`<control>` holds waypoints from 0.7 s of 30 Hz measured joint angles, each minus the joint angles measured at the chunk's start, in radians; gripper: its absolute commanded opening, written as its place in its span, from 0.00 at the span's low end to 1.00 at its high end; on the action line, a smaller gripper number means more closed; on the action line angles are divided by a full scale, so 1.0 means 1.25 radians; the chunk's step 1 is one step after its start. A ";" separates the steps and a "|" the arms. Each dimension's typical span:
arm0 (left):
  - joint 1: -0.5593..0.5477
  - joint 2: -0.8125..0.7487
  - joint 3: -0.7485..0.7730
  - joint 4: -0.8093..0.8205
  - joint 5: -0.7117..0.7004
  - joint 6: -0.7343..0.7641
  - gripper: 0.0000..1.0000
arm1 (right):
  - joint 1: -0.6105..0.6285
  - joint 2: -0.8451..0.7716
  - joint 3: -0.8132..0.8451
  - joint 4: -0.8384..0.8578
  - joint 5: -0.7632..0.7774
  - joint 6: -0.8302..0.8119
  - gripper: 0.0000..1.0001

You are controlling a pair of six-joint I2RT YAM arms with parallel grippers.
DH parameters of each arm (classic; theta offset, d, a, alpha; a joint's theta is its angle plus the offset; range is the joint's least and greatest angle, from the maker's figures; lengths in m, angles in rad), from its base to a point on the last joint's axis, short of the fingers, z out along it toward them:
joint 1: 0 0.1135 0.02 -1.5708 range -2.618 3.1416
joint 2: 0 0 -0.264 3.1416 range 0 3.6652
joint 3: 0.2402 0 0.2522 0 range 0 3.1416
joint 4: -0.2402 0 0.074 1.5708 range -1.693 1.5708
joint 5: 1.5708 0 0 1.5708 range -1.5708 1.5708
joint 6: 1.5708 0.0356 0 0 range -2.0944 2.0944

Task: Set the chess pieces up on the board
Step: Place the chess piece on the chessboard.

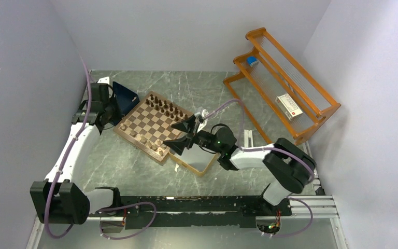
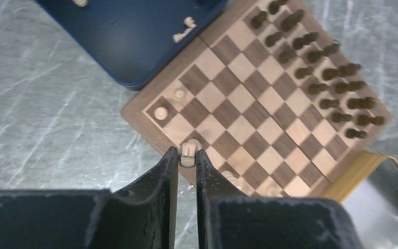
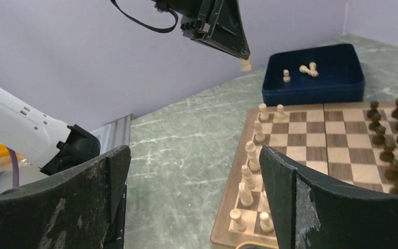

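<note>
The board (image 1: 146, 126) lies left of centre, with dark chess pieces (image 1: 164, 107) in two rows on its far side and pale chess pieces (image 3: 248, 177) along its near side. My left gripper (image 2: 187, 152) is shut on a pale piece (image 2: 187, 158), held in the air over the board's left rim (image 2: 134, 111). The right wrist view shows that held piece (image 3: 245, 65) hanging well above the table. My right gripper (image 3: 194, 155) is open and holds nothing, raised by the board's near corner, beside the pale back row.
A navy tray (image 3: 316, 85) with a few pale pieces (image 3: 308, 68) touches the board's far left corner. A silver gold-rimmed tin (image 1: 203, 158) sits under my right arm. An orange wooden rack (image 1: 285, 83) stands at the back right.
</note>
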 measured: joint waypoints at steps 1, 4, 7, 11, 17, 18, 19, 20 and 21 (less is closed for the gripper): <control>0.000 0.010 -0.002 0.004 -0.022 0.002 0.05 | 0.000 -0.024 0.002 -0.041 0.010 -0.007 1.00; 0.000 0.022 -0.017 0.029 -0.066 0.005 0.06 | 0.000 -0.096 0.004 -0.165 0.053 -0.027 1.00; 0.000 0.026 -0.052 0.068 -0.083 0.005 0.07 | 0.000 -0.154 0.004 -0.268 0.094 -0.049 1.00; 0.000 0.056 -0.067 0.078 -0.085 0.002 0.06 | 0.000 -0.201 0.004 -0.353 0.126 -0.066 1.00; -0.009 0.066 -0.107 0.107 -0.093 -0.026 0.05 | 0.000 -0.230 0.002 -0.394 0.152 -0.068 1.00; -0.016 0.070 -0.116 0.115 -0.100 -0.033 0.05 | 0.000 -0.233 0.002 -0.398 0.152 -0.068 1.00; -0.022 0.072 -0.122 0.121 -0.104 -0.040 0.06 | 0.000 -0.234 0.002 -0.402 0.152 -0.067 1.00; -0.028 0.076 -0.131 0.132 -0.109 -0.049 0.06 | 0.000 -0.235 0.002 -0.405 0.152 -0.067 1.00; -0.033 0.079 -0.137 0.138 -0.112 -0.056 0.06 | 0.000 -0.237 0.002 -0.412 0.152 -0.067 1.00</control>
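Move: The left hand holds the pale chess piece; the empty back-rank square beside the corner rook lies about 1 cm ahead, 1 cm left and 15 cm below it. The rook stands some 3 cm ahead and 3 cm left of the hand, the pawn 5 cm ahead and 1 cm left, the next back-rank piece about 1 cm back and 1 cm right. From the emptied right hand, that square is roughly 8 cm ahead, 20 cm left and 17 cm down. Lower the left gripper about 7 cm towards the empty square beside the corner rook, edging 2 cm left at first and then easing about 1 cm back right, fingers staying shut on the chess piece and pitch nearly unchanged. Meanwhile draw the open, empty right gripper some 3.5 cm right and slightly forward, away from the left hand, turning it clockwise. ##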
